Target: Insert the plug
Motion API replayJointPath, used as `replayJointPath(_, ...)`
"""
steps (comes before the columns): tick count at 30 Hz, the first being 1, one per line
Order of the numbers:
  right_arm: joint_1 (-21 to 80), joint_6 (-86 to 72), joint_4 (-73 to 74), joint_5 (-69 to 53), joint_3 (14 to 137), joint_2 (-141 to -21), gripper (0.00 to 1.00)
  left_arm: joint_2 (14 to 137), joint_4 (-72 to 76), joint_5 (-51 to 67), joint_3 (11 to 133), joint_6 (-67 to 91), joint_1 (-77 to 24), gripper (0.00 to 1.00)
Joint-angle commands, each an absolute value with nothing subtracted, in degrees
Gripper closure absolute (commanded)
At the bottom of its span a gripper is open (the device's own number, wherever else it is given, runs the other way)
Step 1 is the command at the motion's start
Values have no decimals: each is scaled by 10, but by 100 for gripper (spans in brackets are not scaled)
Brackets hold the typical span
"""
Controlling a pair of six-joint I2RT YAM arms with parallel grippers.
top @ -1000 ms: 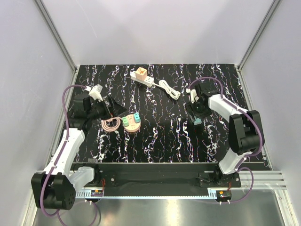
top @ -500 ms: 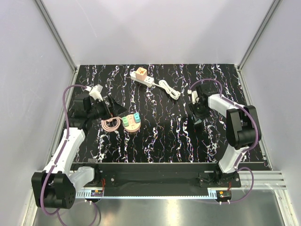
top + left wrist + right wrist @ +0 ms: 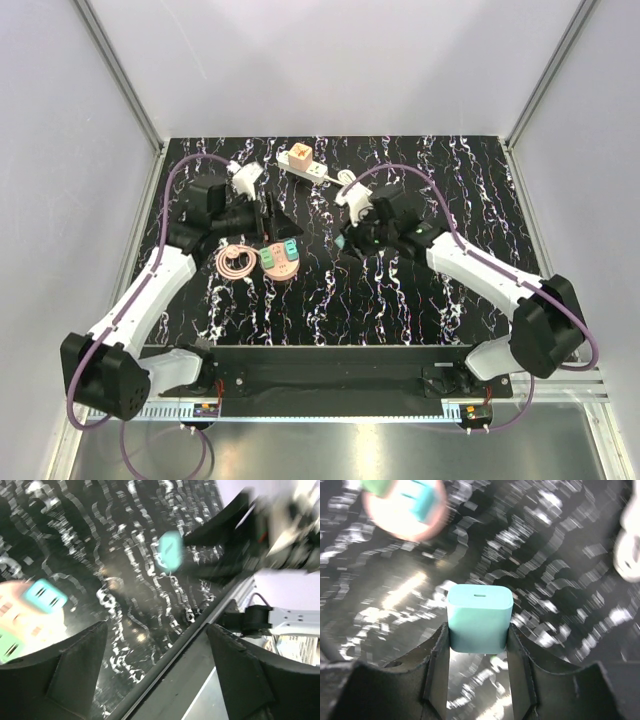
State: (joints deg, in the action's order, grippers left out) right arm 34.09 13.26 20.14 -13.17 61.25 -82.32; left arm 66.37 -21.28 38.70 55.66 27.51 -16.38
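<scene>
My right gripper (image 3: 352, 240) is shut on a teal plug (image 3: 480, 617), gripping its two sides above the table's middle. The plug also shows in the left wrist view (image 3: 169, 551), blurred. A round pink socket hub (image 3: 280, 261) with teal and green plugs in it lies left of the right gripper, a short gap away. It shows at the top left of the right wrist view (image 3: 405, 502) and at the left of the left wrist view (image 3: 22, 615). My left gripper (image 3: 268, 216) is open and empty, just behind the hub.
A pink coiled cable (image 3: 235, 264) lies left of the hub. A white power strip (image 3: 303, 163) with an orange block on it and its white cord (image 3: 358, 188) lie at the back. The table's front rail (image 3: 200, 630) crosses the left wrist view.
My right arm has swung from the right side of the table to the middle, carrying the teal plug towards the hub. My left gripper has moved right and slightly back.
</scene>
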Motion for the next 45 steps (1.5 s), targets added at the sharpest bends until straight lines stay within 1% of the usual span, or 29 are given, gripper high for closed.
replayJointPath(1,387,114,128,-138,603,-811,100,684,-214,408,600,278,-186,19)
replayJointPath(7,445,104,97,-126,615,-812,100,716,-222,403,606,294,-212,26)
replayJointPath(13,471,93,83,-116,624,-825,100,742,-223,381,618,301,-233,28)
replayJointPath(21,496,82,55,-91,618,-823,100,773,-222,374,613,302,-250,37)
replayJointPath(22,495,83,54,-91,617,-822,100,775,-222,375,613,301,-253,42)
replayJointPath(24,497,82,51,-90,613,-821,100,782,-222,377,613,296,-257,44)
replayJointPath(27,498,80,47,-95,609,-821,100,790,-222,386,613,294,-261,55)
replayJointPath(28,498,79,47,-96,608,-822,100,791,-223,388,615,292,-262,65)
replayJointPath(29,498,78,45,-96,606,-821,100,794,-222,392,617,290,-264,73)
replayJointPath(31,498,71,44,-96,604,-821,99,795,-221,407,624,282,-267,86)
replayJointPath(32,498,68,47,-98,603,-822,94,795,-221,410,626,280,-267,100)
replayJointPath(34,498,54,47,-108,602,-817,81,795,-228,405,633,267,-267,100)
replayJointPath(35,498,51,47,-114,601,-815,70,794,-234,401,636,261,-267,100)
replayJointPath(36,498,48,47,-132,599,-810,66,794,-241,381,641,253,-267,100)
replayJointPath(37,498,47,46,-137,597,-803,59,794,-262,366,656,236,-267,100)
replayJointPath(38,499,45,43,-141,592,-798,46,797,-276,353,664,226,-267,100)
replayJointPath(39,498,41,43,-142,590,-794,39,798,-297,336,673,216,-267,100)
replayJointPath(41,498,46,41,-142,577,-774,32,796,-307,327,690,196,-267,100)
replayJointPath(44,498,53,26,-126,549,-738,28,781,-309,292,700,163,-267,100)
replayJointPath(45,498,52,22,-121,541,-726,23,776,-308,279,700,130,-268,100)
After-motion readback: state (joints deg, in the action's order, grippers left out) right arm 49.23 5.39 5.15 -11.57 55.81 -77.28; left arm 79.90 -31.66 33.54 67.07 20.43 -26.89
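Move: The teal plug, already pinched in the right fingertips, is about 14 cm to the left hand's right, 3 cm ahead and 8 cm below it. The left hand, where the plug is being taken, is some 15 cm to the right hand's left, 3 cm back and 8 cm above. The round socket lies about 4 cm ahead of the left hand, level sideways and 20 cm below; from the right hand it is roughly 15 cm left, 1 cm ahead and 13 cm down. The teal plug travels in the right fingers about 9 cm left, some 5 cm back and slightly up, towards the left gripper. The open left hand comes right and down about 5 cm each, tipping slightly downward, and closes on the plug in mid-air; then the right fingers open and begin to draw back and up as the left hand lifts slightly, rolling a little. ##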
